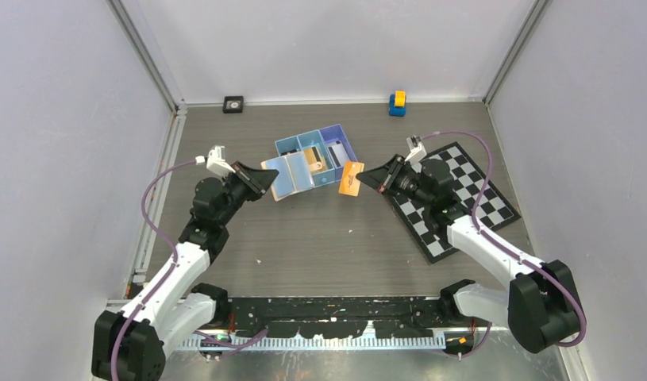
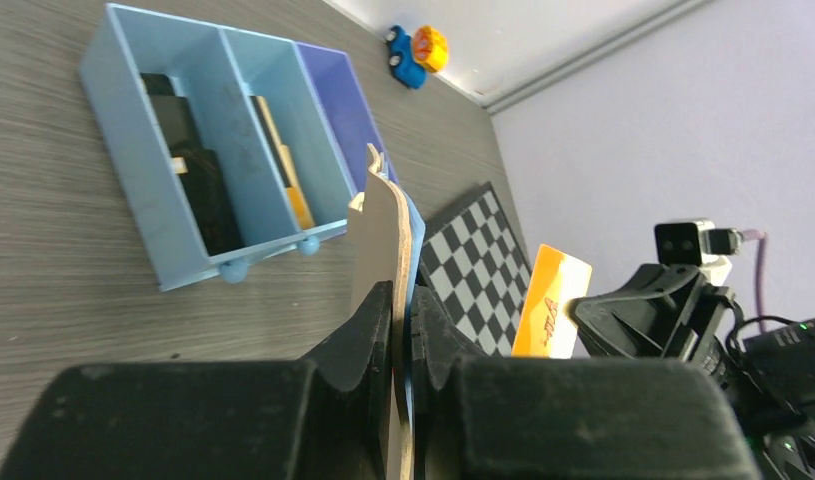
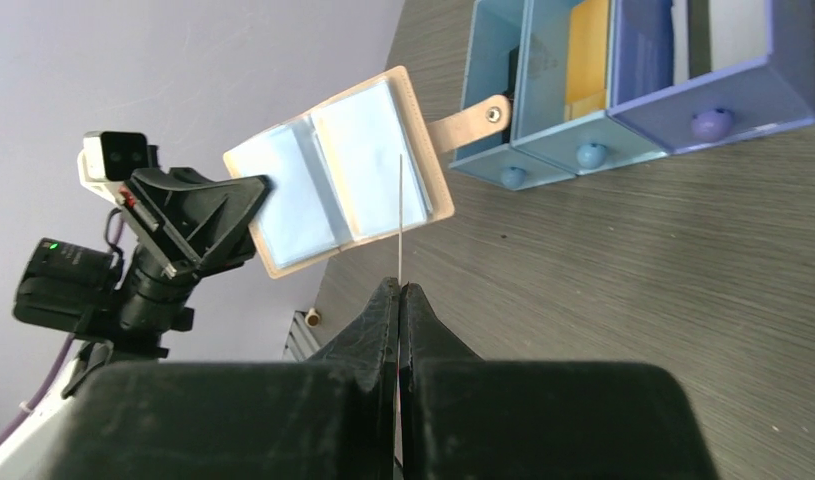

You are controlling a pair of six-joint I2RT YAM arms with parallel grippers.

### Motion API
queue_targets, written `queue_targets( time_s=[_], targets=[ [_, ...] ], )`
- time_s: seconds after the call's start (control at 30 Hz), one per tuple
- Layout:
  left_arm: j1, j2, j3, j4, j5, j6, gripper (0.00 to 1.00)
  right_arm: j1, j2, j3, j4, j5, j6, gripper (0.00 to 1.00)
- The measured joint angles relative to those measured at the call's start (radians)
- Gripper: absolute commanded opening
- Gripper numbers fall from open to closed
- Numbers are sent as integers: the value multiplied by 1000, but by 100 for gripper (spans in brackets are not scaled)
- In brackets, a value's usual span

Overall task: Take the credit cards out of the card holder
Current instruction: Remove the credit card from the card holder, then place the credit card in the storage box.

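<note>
The card holder (image 1: 292,176), tan outside and pale blue inside, hangs open above the table in front of the blue tray. My left gripper (image 1: 266,181) is shut on its left edge; in the left wrist view the jaws (image 2: 403,300) pinch the holder (image 2: 383,230) edge-on. My right gripper (image 1: 364,179) is shut on an orange credit card (image 1: 351,178), held clear to the right of the holder. The right wrist view shows that card (image 3: 400,215) edge-on as a thin line in front of the open holder (image 3: 333,185), whose snap tab (image 3: 478,118) points toward the tray.
The blue three-compartment tray (image 1: 307,140) sits behind the holder, with black cards (image 2: 193,170) and a tan card (image 2: 283,160) in it. A checkered mat (image 1: 463,194) lies at the right. A blue-and-orange toy (image 1: 397,103) and a small black square (image 1: 233,104) lie by the back wall.
</note>
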Motion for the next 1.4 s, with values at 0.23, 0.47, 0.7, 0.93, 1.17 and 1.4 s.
queue_targets(
  time_s=[0.23, 0.47, 0.7, 0.93, 1.17, 1.4],
  targets=[
    [0, -76, -20, -69, -90, 46, 0, 0, 50, 55, -98, 14, -80, 0],
    [0, -159, -56, -79, -142, 47, 0, 3, 242, 287, -269, 12, -157, 1],
    [0, -191, -79, -89, -175, 44, 0, 48, 460, 546, -446, 25, -234, 0],
    [0, -263, -99, -112, -253, 33, 0, 113, 614, 698, -532, 28, -262, 0],
    [0, -330, -147, -113, -310, 12, 0, 124, 754, 861, -590, 29, -278, 1],
    [0, -375, -157, -114, -336, 13, 0, 123, 877, 1051, -699, 46, -338, 1]
  ],
)
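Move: The right hand already holds an orange card; the tray's middle compartment, with the orange cards in it, lies about 17 cm ahead, 11 cm to its left and 20 cm below. The purple compartment is some 20 cm ahead and 4 cm left, the black-card compartment about 16 cm ahead and 20 cm left, both as low. The card holder stands roughly level with this hand, 16 cm to its left. From the left hand the middle compartment lies about 16 cm ahead, 9 cm right and 20 cm below. The right hand, shut on the orange card, dips a little, then carries it forward about 13 cm and left some 10 cm towards the tray's middle compartment, sinking about 7 cm in all while the wrist tips the fingers down nearly 30 degrees. Meanwhile the left hand keeps its pinch on the card holder and draws it about 7 cm left and slightly back, out of the way, swinging counter-clockwise some 20 degrees. ##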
